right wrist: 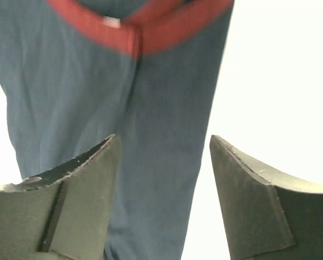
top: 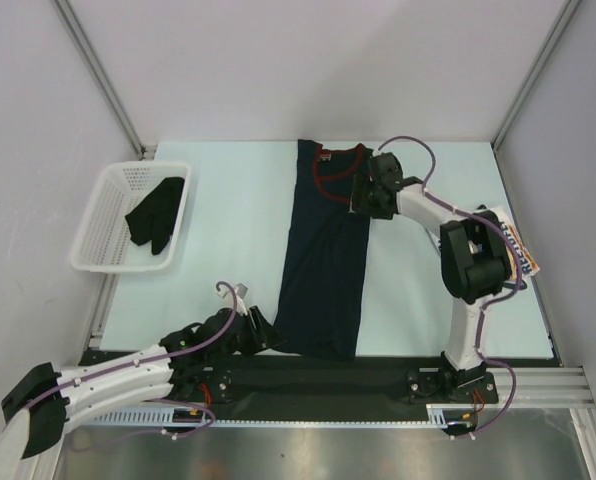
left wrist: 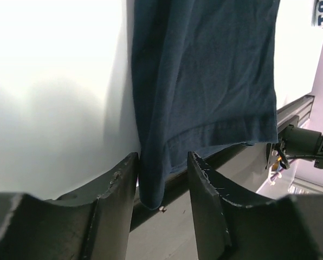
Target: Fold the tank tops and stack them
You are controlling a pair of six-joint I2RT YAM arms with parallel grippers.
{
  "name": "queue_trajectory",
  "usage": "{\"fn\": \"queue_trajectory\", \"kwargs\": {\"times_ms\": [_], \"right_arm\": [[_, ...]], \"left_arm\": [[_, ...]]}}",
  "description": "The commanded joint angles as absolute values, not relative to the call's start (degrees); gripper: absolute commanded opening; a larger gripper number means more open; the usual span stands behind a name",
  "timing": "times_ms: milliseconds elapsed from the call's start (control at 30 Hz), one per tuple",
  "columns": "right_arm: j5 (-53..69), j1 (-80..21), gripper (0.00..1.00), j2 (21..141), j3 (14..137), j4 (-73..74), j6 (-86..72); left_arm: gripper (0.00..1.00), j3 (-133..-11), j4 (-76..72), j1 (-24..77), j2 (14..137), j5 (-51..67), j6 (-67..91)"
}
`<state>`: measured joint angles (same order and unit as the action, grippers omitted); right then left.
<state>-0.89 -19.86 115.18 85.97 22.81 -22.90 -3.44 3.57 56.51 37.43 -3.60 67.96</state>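
One navy tank top (top: 323, 260) with dark-red trim (top: 330, 170) lies on the table as a long narrow strip, neck at the far end. My left gripper (top: 263, 335) is at its near left corner. In the left wrist view that gripper (left wrist: 162, 157) is open, and the folded corner of the cloth (left wrist: 205, 81) hangs between the jaws against the left finger only. My right gripper (top: 361, 195) hovers at the far right shoulder. It (right wrist: 164, 138) is open, with a navy strap (right wrist: 123, 162) and the red trim (right wrist: 140, 27) lying beneath the jaws.
A white basket (top: 88, 262) at the far left holds a dark crumpled cloth (top: 156, 215). A white item with coloured print (top: 523, 250) lies at the table's right edge, partly hidden by the right arm. The black base rail (top: 308, 385) runs along the near edge.
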Motion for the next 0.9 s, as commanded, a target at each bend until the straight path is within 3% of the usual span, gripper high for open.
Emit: {"fn": "queue_trajectory", "kwargs": {"times_ms": [0, 100, 433, 633, 733, 800, 867], "right_arm": [[-0.53, -19.17, 0.71, 107.06, 78.68, 17.85, -23.73], [3.16, -17.67, 0.63, 106.52, 75.59, 15.82, -24.43], [8.17, -15.38, 0.50, 115.57, 78.13, 13.98, -26.63], [6.68, -15.29, 0.39, 120.49, 82.17, 16.43, -26.19], [5.89, -14.94, 0.23, 123.12, 84.37, 17.66, -26.10], [5.28, -14.42, 0.05, 124.01, 85.60, 18.54, -26.19], [4.31, -13.72, 0.00, 124.54, 86.39, 18.98, -26.63]], "left_arm": [[0.48, 4.48, 4.14, 56.95, 40.60, -2.64, 66.27], [0.43, 5.18, 1.42, 57.13, 42.18, -1.85, 66.01], [0.25, 5.27, 0.62, 57.92, 42.28, -1.23, 65.65], [0.23, 6.06, -1.67, 58.71, 42.45, -0.79, 66.71], [0.22, 6.24, -3.69, 59.24, 43.42, -0.53, 67.23], [0.22, 5.80, -5.09, 59.59, 44.81, -0.44, 67.50], [0.21, 5.71, -7.11, 60.38, 45.96, -0.44, 67.94]]}}
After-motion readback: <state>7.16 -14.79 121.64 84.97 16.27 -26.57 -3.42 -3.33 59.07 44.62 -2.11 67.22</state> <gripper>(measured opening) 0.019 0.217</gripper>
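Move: The dark tank top's right side edge, just below the armhole, lies about 5 cm below the right hand, 2 cm ahead and 1 cm to its right. The red neckline's lowest point is 4 cm ahead and 7 cm left of that hand, and the folded stack about 34 cm right and 9 cm back. The left hand's part-open fingers already straddle the left hem corner, 1 cm to their right and 1 cm below; the right hem corner lies some 17 cm right and 2 cm back from it. The dark tank top's right side edge is pinched between the right fingertips: the hand backs off some 2 cm with a slight rise, drops about 5 cm while edging right, then slides forward about 4 cm as its fingers shut, its left side rolling up slightly. At the left hem corner the left fingers close onto the bunched cloth while the hand eases a centimetre or so right and back. ##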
